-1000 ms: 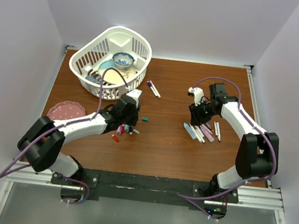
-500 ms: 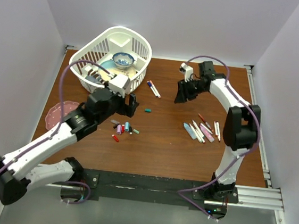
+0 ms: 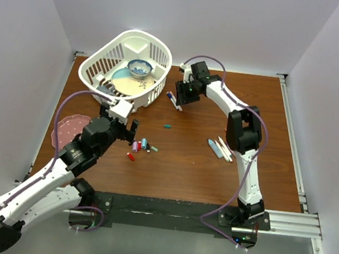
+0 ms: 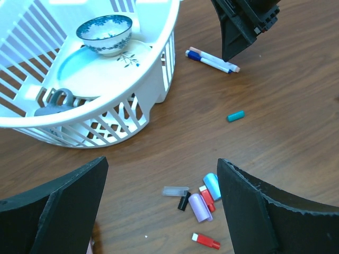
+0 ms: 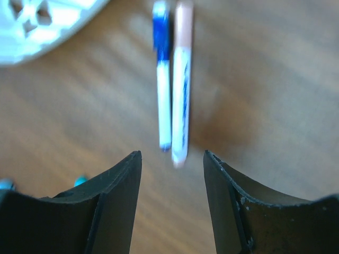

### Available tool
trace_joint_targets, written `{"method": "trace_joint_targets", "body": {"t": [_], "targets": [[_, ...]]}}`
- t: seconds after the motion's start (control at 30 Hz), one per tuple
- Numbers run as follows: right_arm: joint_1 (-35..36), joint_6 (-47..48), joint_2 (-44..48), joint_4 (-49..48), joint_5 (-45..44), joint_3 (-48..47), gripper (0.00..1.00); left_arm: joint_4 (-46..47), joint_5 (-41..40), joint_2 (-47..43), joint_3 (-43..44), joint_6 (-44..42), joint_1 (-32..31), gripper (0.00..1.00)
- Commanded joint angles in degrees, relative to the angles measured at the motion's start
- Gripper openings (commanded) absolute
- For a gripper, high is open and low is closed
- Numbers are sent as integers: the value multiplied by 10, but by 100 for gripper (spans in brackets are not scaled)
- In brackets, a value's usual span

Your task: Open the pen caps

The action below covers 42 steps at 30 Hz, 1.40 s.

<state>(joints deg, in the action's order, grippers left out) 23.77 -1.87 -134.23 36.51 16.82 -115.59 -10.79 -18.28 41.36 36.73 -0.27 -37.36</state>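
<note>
Several loose pen caps [image 3: 140,146] lie in a cluster left of centre: purple, light blue, red, black and a clear one [image 4: 201,198]. A teal cap [image 4: 235,116] lies apart from them [image 3: 167,127]. My left gripper [image 4: 162,160] hangs above and just left of the cluster [image 3: 134,130], open and empty. Two pens [image 3: 174,100], one with a blue end and one with a pink end, lie side by side near the basket [image 5: 172,100]. My right gripper [image 5: 172,159] is open just short of their tips, holding nothing [image 3: 181,93]. More pens [image 3: 221,149] lie at the right.
A white basket [image 3: 159,53] with a blue-patterned bowl, a plate and a grey mug stands at the back left [image 4: 159,79]. A pink plate [image 3: 66,125] lies near the left edge, partly under my left arm.
My left gripper opened wide and drew back from the cap cluster. My right arm swung from the pens at the right across to the two pens by the basket, its jaws widening.
</note>
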Motion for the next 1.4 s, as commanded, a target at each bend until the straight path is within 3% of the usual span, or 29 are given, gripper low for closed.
{"method": "trace_joint_targets", "body": {"t": [0.0, 0.57, 0.9, 0.97, 1.17, 1.37], "targets": [[9, -18, -36, 7, -71, -85, 54, 37, 4, 0, 4, -16, 17, 89], [22, -4, -76, 22, -152, -97, 38, 39, 22, 2, 4, -11, 35, 89], [17, 57, -32, 18, -263, -1, 31, 38, 27, -4, 2, -7, 36, 89], [11, 62, -21, 18, -267, 18, 22, 38, 32, -5, 2, -7, 36, 89], [-19, 64, 77, -14, -220, 143, 0, 38, 40, -5, 0, -3, 36, 90], [-59, 58, 231, -67, -71, 295, 0, 34, 75, 13, 7, 27, 44, 93]]}}
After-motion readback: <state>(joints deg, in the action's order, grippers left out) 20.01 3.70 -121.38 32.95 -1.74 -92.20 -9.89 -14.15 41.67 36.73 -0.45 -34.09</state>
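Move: The peach-capped pen lies just ahead of the right hand: its middle is about 6 cm farther out, 2 cm left and 3 cm below. Against its left side lies the blue-capped pen, 5 cm ahead of the hand and 3 cm left. The loose teal cap is some 9 cm back and 5 cm left. From the left hand, the peach-capped pen is roughly 26 cm ahead, 18 cm right and 20 cm below. The right fingers pinch the peach-capped pen by its white barrel, near the uncapped end: the hand first eases about 3 cm forward and 3 cm down over it, closing gradually. Then it carries the pen off to the right, some 12 cm, and back about 7 cm at growing speed, staying low, the wrist turning about 20 degrees so the fingers point more steeply down. ##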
